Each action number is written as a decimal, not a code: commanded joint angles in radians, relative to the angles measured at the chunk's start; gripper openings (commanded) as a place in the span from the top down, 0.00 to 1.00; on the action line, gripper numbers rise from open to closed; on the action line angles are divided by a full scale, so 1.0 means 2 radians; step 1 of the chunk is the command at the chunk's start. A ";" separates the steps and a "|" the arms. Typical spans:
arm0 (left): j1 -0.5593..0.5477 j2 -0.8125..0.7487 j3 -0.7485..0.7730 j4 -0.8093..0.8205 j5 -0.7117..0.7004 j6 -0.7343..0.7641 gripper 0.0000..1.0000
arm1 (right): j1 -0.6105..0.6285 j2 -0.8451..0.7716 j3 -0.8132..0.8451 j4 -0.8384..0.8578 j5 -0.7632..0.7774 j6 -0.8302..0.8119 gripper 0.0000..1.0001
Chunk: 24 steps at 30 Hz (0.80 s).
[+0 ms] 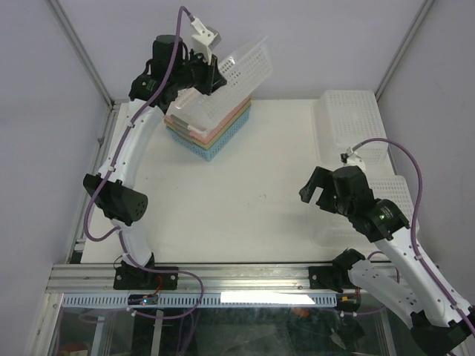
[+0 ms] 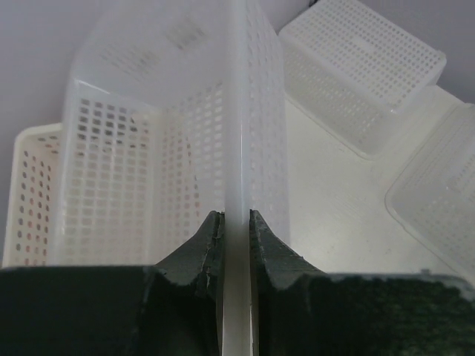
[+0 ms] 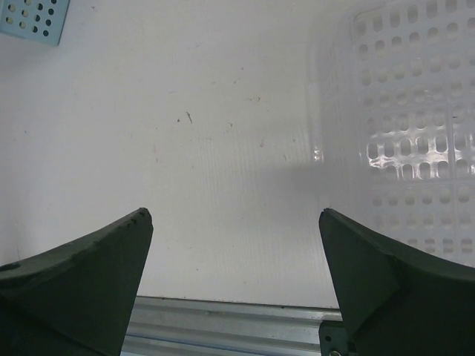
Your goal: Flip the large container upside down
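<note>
The large container, a translucent white perforated basket, hangs tilted above a stack of coloured baskets at the back left. My left gripper is shut on its thin wall. In the left wrist view the wall runs straight up between the two dark fingers, with the left gripper pinching it and the large container filling the space ahead. My right gripper hovers over the right side of the table, away from the container. In its own view the right gripper is open with only bare table between its fingers.
A white perforated basket lies bottom-up at the back right, also seen in the left wrist view. A clear perforated one sits by the right arm. The table's metal front rail is just below the right fingers.
</note>
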 commanded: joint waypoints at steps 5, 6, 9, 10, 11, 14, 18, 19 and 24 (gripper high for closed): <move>0.001 -0.042 0.120 0.069 0.004 -0.078 1.00 | -0.001 -0.005 0.036 -0.005 0.025 0.005 0.01; 0.001 -0.055 0.105 0.088 0.007 -0.106 1.00 | -0.001 -0.007 0.039 -0.008 0.030 0.003 0.01; 0.001 -0.093 0.043 0.160 0.035 -0.193 1.00 | -0.002 -0.016 0.048 -0.021 0.057 0.002 0.01; 0.001 -0.101 0.021 0.186 0.054 -0.225 1.00 | -0.002 -0.020 0.051 -0.026 0.065 0.002 0.01; -0.001 -0.110 0.001 0.217 0.067 -0.269 1.00 | -0.001 -0.023 0.055 -0.030 0.074 0.003 0.01; -0.014 -0.135 -0.077 0.315 0.086 -0.371 1.00 | -0.001 -0.036 0.071 -0.052 0.107 0.007 0.01; -0.041 -0.161 -0.204 0.462 0.070 -0.495 1.00 | -0.002 -0.056 0.108 -0.097 0.162 0.017 0.01; -0.046 -0.163 -0.238 0.497 0.062 -0.520 1.00 | -0.002 -0.063 0.116 -0.106 0.178 0.018 0.01; -0.052 -0.161 -0.357 0.636 -0.006 -0.663 1.00 | -0.001 -0.102 0.146 -0.140 0.221 0.030 0.01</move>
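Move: The left hand already pinches the near-right long rim of the large container, whose middle hangs about 7 cm ahead, 4 cm left and 10 cm below; the stack it came from lies 12 cm ahead, 7 cm left, some 26 below. Bare mid-table waits 20 cm back, 7 cm right and 36 cm down. From the right hand the large container is about 33 cm ahead, 29 cm left and 7 cm higher; the near overturned container lies 4 cm ahead, 22 cm right, 14 below. Keeping its pinch on the rim, the left hand lifts the large container roughly 13 cm off the stack, then draws it back and to the right over the open table and sinks about 5 cm again, its wrist rolling some 50 degrees, left side down, until the down-slanting fingers point right and slightly up. The open, empty right hand swings up and to the right by about 8 cm each way, towards the near overturned container, away from the large container's first place, turning a little clockwise. ##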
